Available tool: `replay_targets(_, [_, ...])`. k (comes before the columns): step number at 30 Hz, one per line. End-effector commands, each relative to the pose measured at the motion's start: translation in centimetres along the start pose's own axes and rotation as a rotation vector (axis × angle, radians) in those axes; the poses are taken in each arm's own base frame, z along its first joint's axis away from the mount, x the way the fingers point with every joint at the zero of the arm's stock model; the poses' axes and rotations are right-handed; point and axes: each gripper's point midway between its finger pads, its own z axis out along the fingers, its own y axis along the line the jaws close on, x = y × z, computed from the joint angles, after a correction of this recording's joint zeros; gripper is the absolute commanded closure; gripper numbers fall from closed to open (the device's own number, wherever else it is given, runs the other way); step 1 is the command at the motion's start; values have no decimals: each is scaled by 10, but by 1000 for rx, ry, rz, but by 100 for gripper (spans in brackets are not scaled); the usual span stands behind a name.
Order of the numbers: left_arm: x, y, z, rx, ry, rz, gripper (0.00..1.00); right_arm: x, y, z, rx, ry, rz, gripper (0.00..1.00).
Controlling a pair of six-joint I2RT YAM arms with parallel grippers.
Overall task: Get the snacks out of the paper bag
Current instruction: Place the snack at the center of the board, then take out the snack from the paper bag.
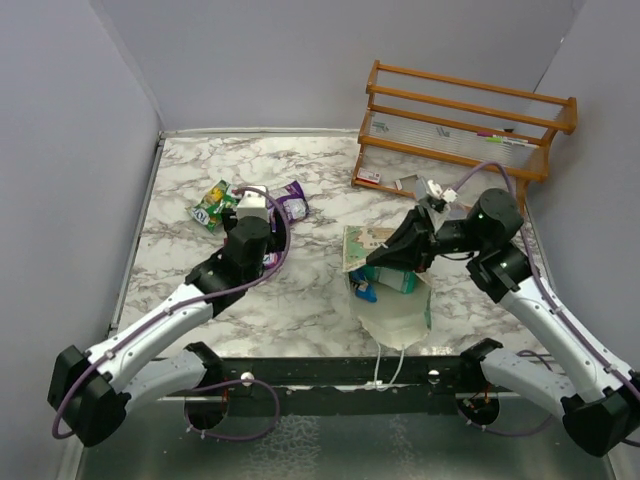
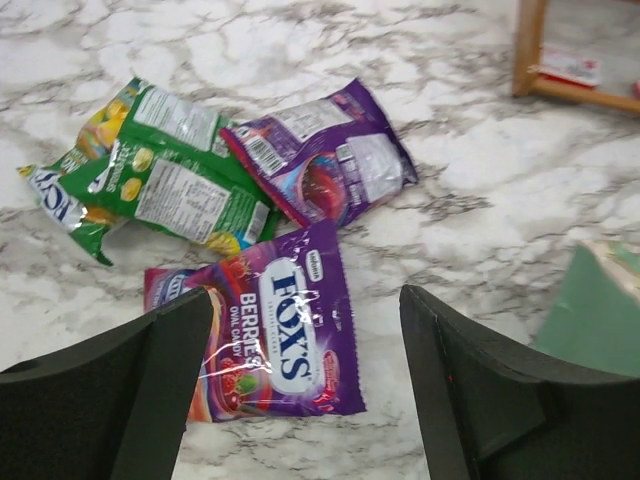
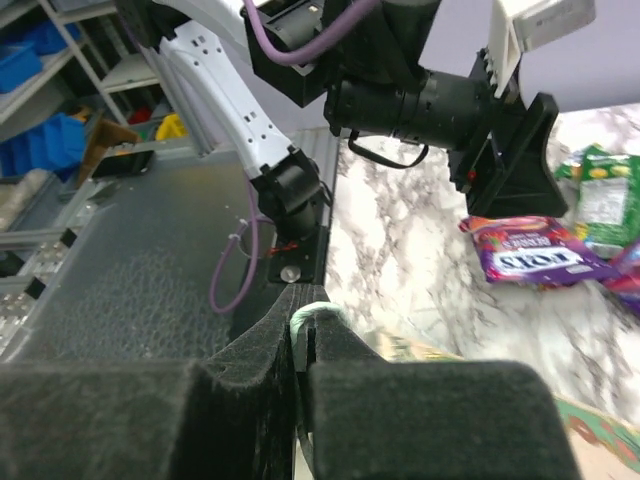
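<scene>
The mint-green paper bag (image 1: 394, 318) lies mid-table with its white inside showing and packets (image 1: 378, 285) still in it. My right gripper (image 1: 388, 256) is shut on the bag's upper edge; in the right wrist view a mint-green fold (image 3: 318, 312) is pinched between the closed fingers (image 3: 250, 390). My left gripper (image 1: 260, 242) is open and empty, well above a purple Fox's packet (image 2: 285, 335) lying on the table. Two green packets (image 2: 150, 165) and another purple packet (image 2: 325, 160) lie beyond it. The bag's corner (image 2: 600, 320) shows at the right of the left wrist view.
A wooden slatted rack (image 1: 470, 125) stands at the back right, with small white-and-red cards (image 1: 368, 177) at its foot. The green packets (image 1: 213, 205) and the purple one (image 1: 293, 203) lie at the back left. Grey walls close in the table on three sides.
</scene>
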Motion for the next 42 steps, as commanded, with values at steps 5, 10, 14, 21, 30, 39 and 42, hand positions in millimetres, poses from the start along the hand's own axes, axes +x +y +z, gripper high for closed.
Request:
replay_targets(5, [-49,-35,-52,340,-141,-164,20,-6,-15,56,-6,-75,24,98])
replay_targets(10, [-53,-23,-73,360,-168,-210,20,2,-29,86,-7,-60,78,98])
replay_targets(14, [-62,-21,-103,455,-210,-205,19,2,-57,83,173,-104,108,98])
replay_targets(21, [-50,-53,-133,714,-179,-263,26,-4,-91,68,407,-186,156,98])
replay_targets(30, [-14,-107,-146,972,-43,-308,39,0,-93,57,468,-178,155,98])
replay_targets(39, [20,-141,-159,923,-18,-118,47,-4,-99,52,519,-183,137,98])
replay_targets(42, [37,-151,-153,849,-17,-25,53,-8,-98,50,528,-183,127,98])
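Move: Back and to the right of the empty left hand, about 16 cm back and 27 cm right, is the paper bag's open mouth. Inside the bag, the blue packet lies about 10 cm back and 22 cm right of this hand, the teal packet some 6 cm farther right. The FOX's packet lies about 7 cm below it, 3 cm left. From the right hand, already gripping the bag's rim, the mouth is about 5 cm right and 12 cm below. Leaving the FOX's packet, the left hand backs away and rises about 12 cm, then sinks again while sweeping right and back to the bag mouth, turning clockwise roughly 50 degrees as its open fingers partly close. The right hand keeps its pinch on the rim, drawing it some 9 cm left, then forward while turning clockwise. ##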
